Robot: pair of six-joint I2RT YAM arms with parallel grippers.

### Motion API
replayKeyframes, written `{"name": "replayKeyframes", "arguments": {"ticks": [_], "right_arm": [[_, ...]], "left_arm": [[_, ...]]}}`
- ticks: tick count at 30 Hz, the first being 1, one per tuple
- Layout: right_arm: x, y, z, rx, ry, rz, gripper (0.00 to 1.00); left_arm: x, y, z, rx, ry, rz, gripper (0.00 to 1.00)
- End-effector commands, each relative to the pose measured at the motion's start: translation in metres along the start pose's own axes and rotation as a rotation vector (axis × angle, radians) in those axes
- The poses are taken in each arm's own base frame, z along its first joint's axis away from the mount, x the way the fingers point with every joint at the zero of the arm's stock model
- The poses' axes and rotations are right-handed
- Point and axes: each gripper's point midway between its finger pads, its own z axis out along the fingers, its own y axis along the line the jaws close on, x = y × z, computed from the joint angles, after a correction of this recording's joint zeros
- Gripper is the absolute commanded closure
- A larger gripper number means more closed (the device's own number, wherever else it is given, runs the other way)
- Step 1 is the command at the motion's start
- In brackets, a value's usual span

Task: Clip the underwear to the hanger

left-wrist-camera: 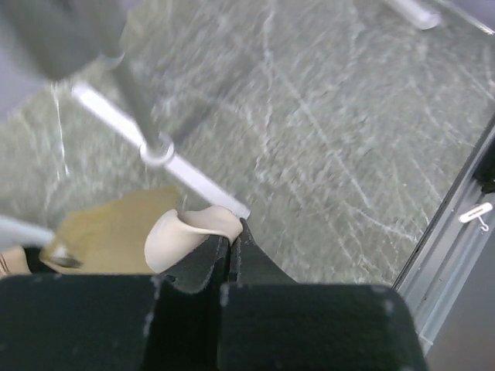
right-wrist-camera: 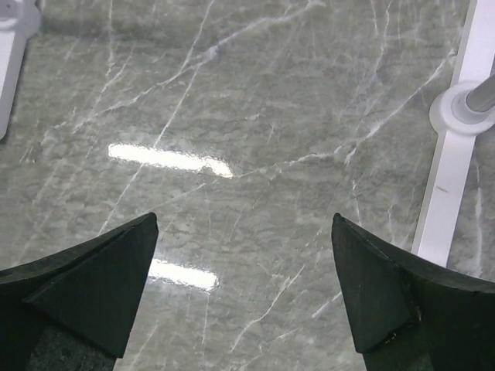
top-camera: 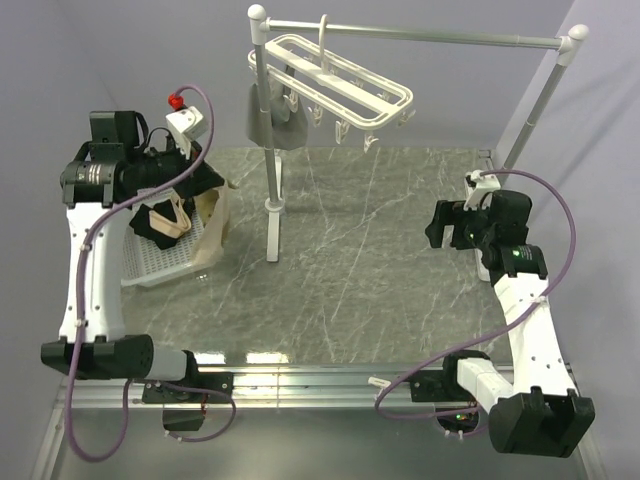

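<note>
The tan underwear [top-camera: 213, 228] hangs from my left gripper [top-camera: 207, 183] at the table's left, above the edge of a white basket. In the left wrist view the gripper [left-wrist-camera: 233, 234] is shut on a pale folded edge of the underwear [left-wrist-camera: 186, 232], and tan fabric trails to the left below. The white hanger [top-camera: 337, 84] hangs by its hook from the silver rail at the back, well right of and above the left gripper, with small clips dangling under it. My right gripper [top-camera: 436, 225] is open and empty over the bare table at the right; it also shows in the right wrist view [right-wrist-camera: 244, 270].
A grey garment [top-camera: 270, 118] hangs from the hanger's left end. The silver rail stand's left pole [top-camera: 272, 190] stands just right of the underwear; its right pole [top-camera: 537, 98] is at the back right. The white basket [top-camera: 158, 264] holds black and beige cloth pieces [top-camera: 165, 222].
</note>
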Motion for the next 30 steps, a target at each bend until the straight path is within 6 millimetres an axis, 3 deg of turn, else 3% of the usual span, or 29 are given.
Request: {"name": "replayKeyframes", "arguments": {"ticks": [1,2,10,17,22,25,26,28,30], "right_arm": [[-0.025,0.008,-0.017,-0.014,-0.067,-0.037,0.0],[-0.027,0.008,-0.02,-0.012,-0.077,-0.042,0.0],[-0.032,0.011,-0.03,-0.012,-0.096,-0.051,0.0],[-0.031,0.012,-0.034,-0.01,-0.105,-0.061,0.0],[-0.025,0.014,-0.03,-0.029,-0.089,-0.059,0.0],[-0.023,0.014,-0.025,-0.034,-0.082,-0.052,0.0],[-0.022,0.014,-0.023,-0.038,-0.073,-0.048,0.0],[-0.021,0.014,-0.021,-0.04,-0.066,-0.039,0.0],[-0.019,0.013,-0.018,-0.038,-0.057,-0.033,0.0]], "left_arm": [[-0.036,-0.038,-0.012,0.05,-0.086,0.11,1.0],[-0.04,-0.049,-0.013,0.07,-0.094,0.145,1.0],[-0.039,-0.071,-0.012,0.08,-0.115,0.221,1.0],[-0.02,-0.094,-0.016,0.118,-0.076,0.226,1.0],[0.006,-0.106,-0.019,0.124,0.016,0.26,1.0],[0.03,-0.107,-0.003,0.136,0.082,0.288,1.0],[0.049,-0.113,0.008,0.174,0.122,0.299,1.0],[0.057,-0.116,0.027,0.194,0.134,0.327,1.0],[0.074,-0.135,0.055,0.278,0.176,0.328,1.0]]}}
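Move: Gripping the olive-and-beige underwear already, the left hand has the hanger's middle about 24 cm to its right, 14 cm ahead and 12 cm higher. The grey cloth on the hanger's left end is some 15 cm right and 15 cm ahead; the rack's left post rises about 11 cm right, 13 cm ahead. The basket lies 20 cm left, 11 cm ahead, 32 cm below. From the right hand, the hanger is roughly 27 cm left, 15 ahead, 27 up. Drawing back about 11 cm and swinging some 8 cm to the right, the left hand carries the underwear away from the basket to the open table in front of the rack's left foot. It first rises about 4 cm, then sinks to end roughly 5 cm below its start, the wrist turning about 20 degrees clockwise; the fingers stay shut on the cloth. ##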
